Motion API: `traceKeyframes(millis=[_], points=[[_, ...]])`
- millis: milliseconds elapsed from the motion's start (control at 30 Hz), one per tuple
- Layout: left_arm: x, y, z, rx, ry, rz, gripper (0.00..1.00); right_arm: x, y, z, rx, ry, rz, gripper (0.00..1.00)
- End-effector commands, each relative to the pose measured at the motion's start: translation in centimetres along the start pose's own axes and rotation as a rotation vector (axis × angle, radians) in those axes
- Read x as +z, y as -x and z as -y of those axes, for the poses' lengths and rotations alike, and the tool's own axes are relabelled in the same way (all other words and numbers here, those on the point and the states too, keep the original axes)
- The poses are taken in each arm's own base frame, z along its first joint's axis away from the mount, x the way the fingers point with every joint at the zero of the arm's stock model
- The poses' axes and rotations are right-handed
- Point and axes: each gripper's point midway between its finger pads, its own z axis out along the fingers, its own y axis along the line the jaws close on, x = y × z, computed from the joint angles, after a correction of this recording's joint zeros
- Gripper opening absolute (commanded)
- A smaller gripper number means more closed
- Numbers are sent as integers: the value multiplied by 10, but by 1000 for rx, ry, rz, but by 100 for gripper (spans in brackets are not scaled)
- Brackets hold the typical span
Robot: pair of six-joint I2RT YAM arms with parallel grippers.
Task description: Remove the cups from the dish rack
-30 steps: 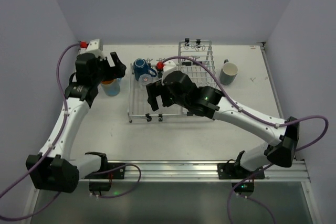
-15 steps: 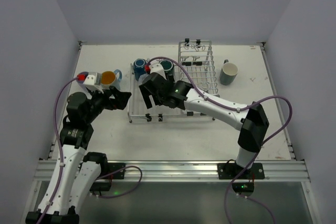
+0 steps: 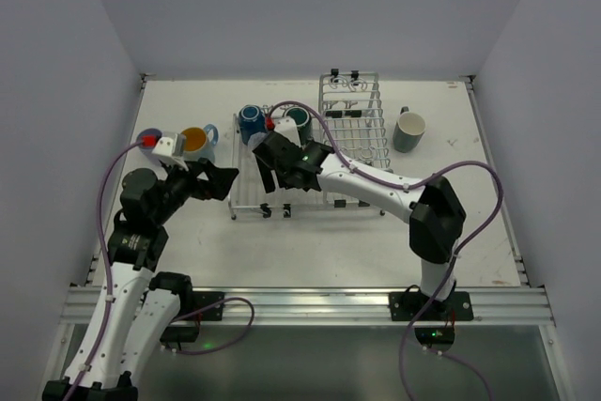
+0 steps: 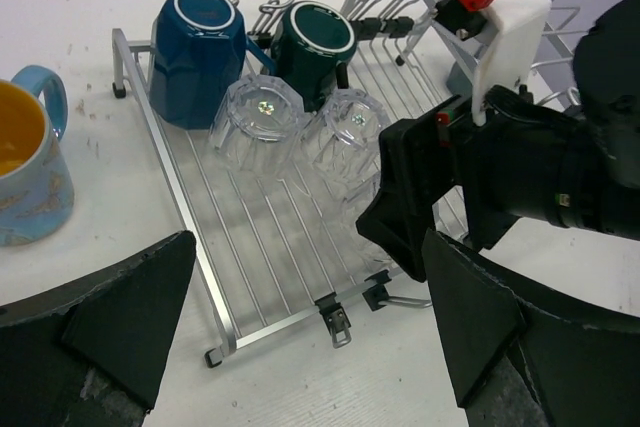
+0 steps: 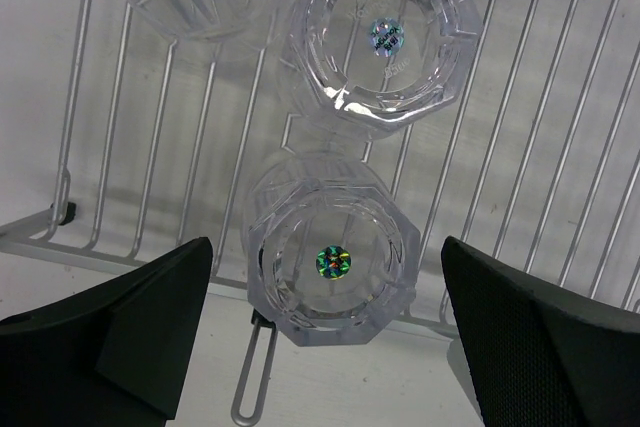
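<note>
The silver wire dish rack (image 3: 246,196) stands mid-table. A blue mug (image 3: 250,123) and a dark green mug (image 3: 298,120) sit upside down at its far end. Upside-down clear glasses (image 4: 258,117) stand in front of them. My right gripper (image 3: 270,176) is open above the rack's front. In the right wrist view (image 5: 325,317) its fingers straddle the nearest glass (image 5: 332,257) without touching it. My left gripper (image 3: 222,178) is open and empty, left of the rack, facing it (image 4: 310,347). A light-blue mug (image 3: 195,143) stands on the table at the left, a grey-green mug (image 3: 409,131) at the right.
The raised tined section (image 3: 352,105) sits at the rack's far right. A lavender object (image 3: 147,137) shows partly behind my left wrist. Grey walls close in the table on three sides. My right arm crosses over the rack's right half.
My left arm has drawn back from the far left towards the near side, leaving the light-blue mug on the table. My right gripper has moved down over the glasses.
</note>
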Motion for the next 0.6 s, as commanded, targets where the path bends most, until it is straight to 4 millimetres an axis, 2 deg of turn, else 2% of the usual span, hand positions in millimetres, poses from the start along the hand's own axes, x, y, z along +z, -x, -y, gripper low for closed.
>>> traceKeyframes(millis=[0, 133, 267, 367, 400, 433, 500, 533, 567], points=[[-2, 7, 7, 44, -27, 20, 100, 3, 11, -1, 56, -9, 7, 99], [-3, 9, 6, 50, -7, 25, 100, 8, 11, -6, 58, 0, -1, 95], [-4, 11, 4, 52, 7, 32, 100, 8, 16, -11, 70, 19, 21, 84], [-4, 11, 4, 51, 8, 34, 100, 4, 25, -10, 84, 20, 52, 65], [-3, 11, 4, 51, 8, 33, 100, 2, 29, -9, 92, 21, 68, 56], [-3, 11, 4, 50, 6, 34, 100, -2, 33, -8, 97, 21, 84, 52], [-2, 10, 8, 49, -15, 26, 98, -18, 47, -3, 116, 22, 141, 45], [-1, 9, 9, 46, -27, 27, 97, -25, 55, -3, 124, 32, 170, 37], [0, 9, 11, 42, -37, 24, 96, -32, 61, -2, 128, 41, 192, 35]])
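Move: The clear glass nearest me in the rack stands upside down almost under my open right hand, its middle about 1 cm ahead, 1 cm to the left and 4 cm lower. A second glass is some 8 cm ahead and 1 cm left of my right hand, a third 9 cm ahead and 8 cm left; the green mug stands 14 cm straight ahead. From my left hand the near glass lies about 6 cm ahead, 14 cm right and well below. I sink my open right hand just under 2 cm, so its fingers straddle the upturned base of the nearest glass, and then shut them by about a third of their range until both pads pinch its sides. As the grip closes I drift about 1 cm forward and left, and ease up again by less than a centimetre. ##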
